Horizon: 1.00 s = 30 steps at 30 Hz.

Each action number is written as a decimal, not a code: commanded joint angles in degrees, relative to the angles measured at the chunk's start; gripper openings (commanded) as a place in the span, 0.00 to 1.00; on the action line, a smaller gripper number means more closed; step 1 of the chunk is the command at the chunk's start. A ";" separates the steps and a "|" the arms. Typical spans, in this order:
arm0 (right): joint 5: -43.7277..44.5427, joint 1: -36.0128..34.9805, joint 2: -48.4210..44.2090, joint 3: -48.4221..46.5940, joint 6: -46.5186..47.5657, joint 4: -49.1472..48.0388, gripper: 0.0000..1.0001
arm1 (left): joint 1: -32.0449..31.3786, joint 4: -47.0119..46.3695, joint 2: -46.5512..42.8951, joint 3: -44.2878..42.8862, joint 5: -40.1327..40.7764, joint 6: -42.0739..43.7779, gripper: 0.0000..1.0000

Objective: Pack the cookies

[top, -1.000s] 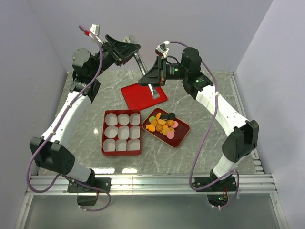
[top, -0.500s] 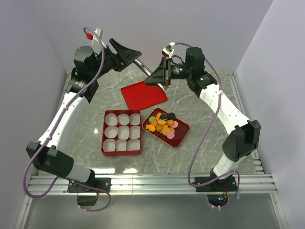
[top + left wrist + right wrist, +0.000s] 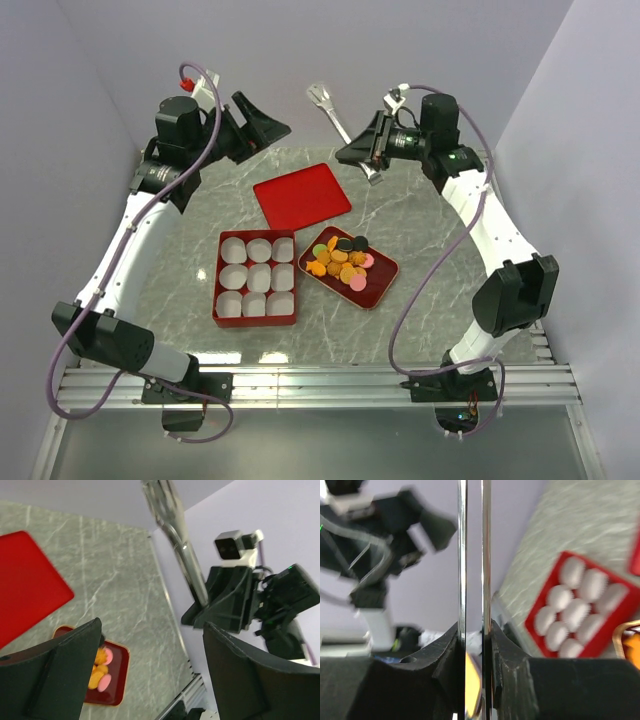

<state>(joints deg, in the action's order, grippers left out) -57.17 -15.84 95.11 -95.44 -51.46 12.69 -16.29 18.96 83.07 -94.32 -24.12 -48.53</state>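
Note:
The cookies, small orange, pink, green and black discs, lie heaped in a red gold-rimmed tray; some show in the left wrist view. Metal tongs hang in the air at the back, their handle end pinched in my right gripper. In the right wrist view the two tong blades run straight up between the jaws of that gripper. My left gripper is raised at the back left, open and holding nothing, clear of the tongs.
A red box with a grid of white paper cups sits left of the tray and appears in the right wrist view. A flat red lid lies behind both. Walls close in at the back and the sides.
My left gripper has let go of the tongs, opened wide and come down a little. The right gripper has carried the tongs down and to the right.

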 commanded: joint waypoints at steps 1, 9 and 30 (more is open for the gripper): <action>6.70 0.63 -2.39 -5.27 10.30 12.15 0.31 | 0.12 5.19 -3.87 0.71 2.67 3.88 0.88; 30.33 0.46 -5.01 -7.76 27.11 41.26 0.31 | 0.12 12.94 -11.33 9.22 8.38 9.42 0.88; 39.77 -1.92 -4.24 4.73 29.40 56.57 0.57 | -0.76 13.74 -11.96 20.23 4.08 11.53 0.83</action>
<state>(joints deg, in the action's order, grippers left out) -17.56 -17.04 91.00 -88.09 -22.06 67.55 -16.47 34.61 71.88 -75.02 -17.69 -36.84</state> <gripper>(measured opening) 0.567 0.836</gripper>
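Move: Some 36 cm below the right hand, which already holds the tongs, the tray of cookies lies about 4 cm back and straight under it sideways. From this hand the cup box lies about 27 cm left and 8 cm back, and the red lid roughly 18 cm ahead and 14 cm left, both at table height. From the empty left hand the cookie tray lies some 20 cm right, 7 cm back and 41 cm down. Sinking about 19 cm towards the level of the cookie tray, the right hand also goes some 12 cm right and then 8 cm back, rolling over 50 degrees so that its left-pointing fingers turn down. It keeps the tongs but opens partway, letting their arms spread. The left hand, open and empty, drops about 14 cm and draws back and slightly left, tipping down. ##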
